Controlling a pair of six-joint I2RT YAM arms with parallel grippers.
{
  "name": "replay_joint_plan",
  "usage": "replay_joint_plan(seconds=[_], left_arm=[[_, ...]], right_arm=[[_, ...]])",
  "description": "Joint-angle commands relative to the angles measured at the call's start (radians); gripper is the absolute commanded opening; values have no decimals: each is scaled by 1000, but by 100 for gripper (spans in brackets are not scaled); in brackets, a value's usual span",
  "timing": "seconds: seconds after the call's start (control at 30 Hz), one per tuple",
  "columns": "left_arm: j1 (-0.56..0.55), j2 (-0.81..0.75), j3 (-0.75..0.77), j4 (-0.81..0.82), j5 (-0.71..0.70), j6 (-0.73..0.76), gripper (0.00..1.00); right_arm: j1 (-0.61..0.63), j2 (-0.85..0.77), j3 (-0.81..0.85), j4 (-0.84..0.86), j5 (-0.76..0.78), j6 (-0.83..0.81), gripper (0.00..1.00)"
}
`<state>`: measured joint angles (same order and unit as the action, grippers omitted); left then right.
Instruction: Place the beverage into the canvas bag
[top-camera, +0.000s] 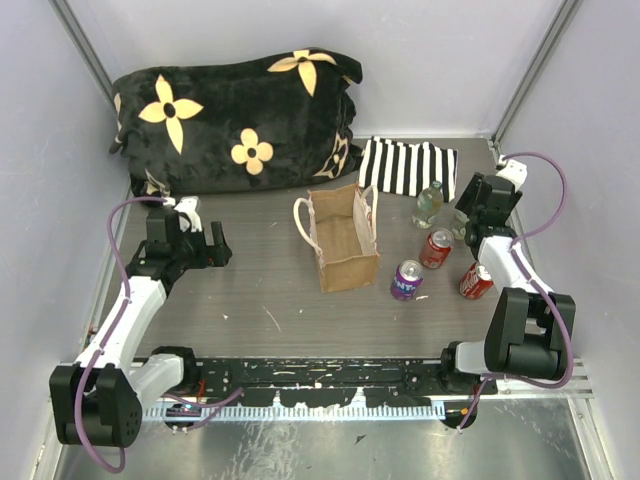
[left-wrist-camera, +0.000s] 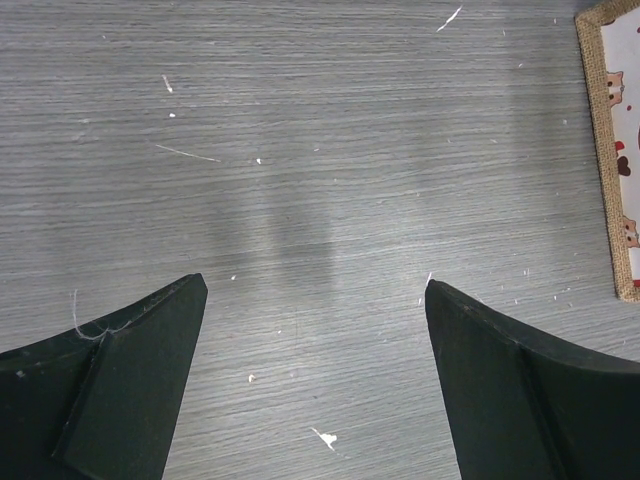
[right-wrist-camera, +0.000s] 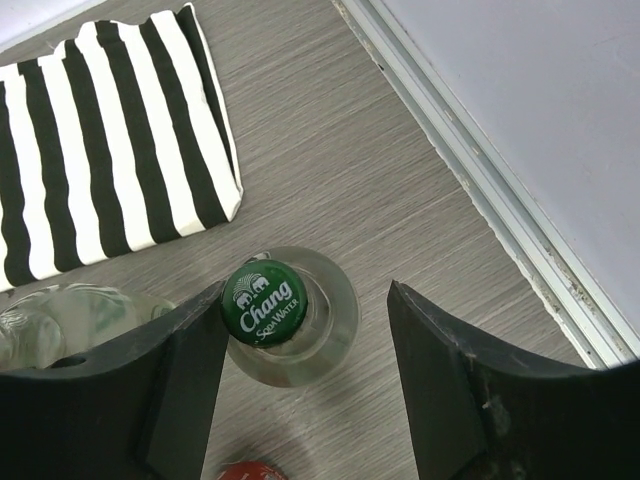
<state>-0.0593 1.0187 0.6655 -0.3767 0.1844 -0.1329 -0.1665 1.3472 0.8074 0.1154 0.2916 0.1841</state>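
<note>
A clear glass soda-water bottle with a green cap (right-wrist-camera: 264, 303), one of the beverages, stands upright on the table. My right gripper (right-wrist-camera: 305, 290) is straight above it and open, jaws either side of the neck. The left finger (right-wrist-camera: 185, 380) is at the cap's edge and the right finger (right-wrist-camera: 440, 380) stands well apart. The canvas bag (top-camera: 343, 240) stands open-topped in the middle of the table, with cream handles; its burlap rim (left-wrist-camera: 605, 150) shows in the left wrist view. To the bag's left my left gripper (top-camera: 215, 245) (left-wrist-camera: 315, 290) is open over bare table.
A second clear bottle (top-camera: 428, 205) (right-wrist-camera: 70, 315) stands just left of the right gripper. Two red cans (top-camera: 435, 248) (top-camera: 476, 281) and a purple can (top-camera: 406, 279) stand nearer. A striped fabric piece (top-camera: 405, 167) (right-wrist-camera: 100, 140) and a black flowered cushion (top-camera: 235, 120) lie behind. A rail (right-wrist-camera: 480, 170) runs along the right wall.
</note>
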Motion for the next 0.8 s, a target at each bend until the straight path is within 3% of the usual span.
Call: replay_joint_plan(seconds=[0.0, 0.23, 0.6, 0.77], left_arm=[[6, 5, -3, 46, -7, -5, 98], [6, 7, -21, 64, -8, -4, 98], [6, 34, -16, 81, -12, -2, 98], [5, 31, -20, 83, -15, 0, 98]], right_arm=[[1, 6, 3, 78, 17, 19, 68], [-1, 10, -10, 114, 38, 32, 66], [0, 70, -4, 128, 13, 33, 52], [0, 83, 6, 120, 1, 40, 23]])
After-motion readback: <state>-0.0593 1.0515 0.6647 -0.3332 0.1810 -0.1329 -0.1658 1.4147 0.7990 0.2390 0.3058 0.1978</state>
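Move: The upright Chang soda water bottle stands right at the right hand's open fingers: its middle is about 2 cm ahead, 1 cm to the left and 8 cm below, the green cap already nearly between them. The other clear bottle stands some 11 cm left and 6 cm ahead of the hand; the red can about 9 cm left and 5 cm back. For the left hand, the soda bottle lies roughly 64 cm to the right and 12 cm ahead, some 4 cm lower. The right fingers close on the top of the soda water bottle, pinching it from both sides at the cap and neck, slowly at first and faster towards the end. Meanwhile the hand edges forward onto the bottle by about 2 cm at nearly the same height, its wrist almost unturned. ##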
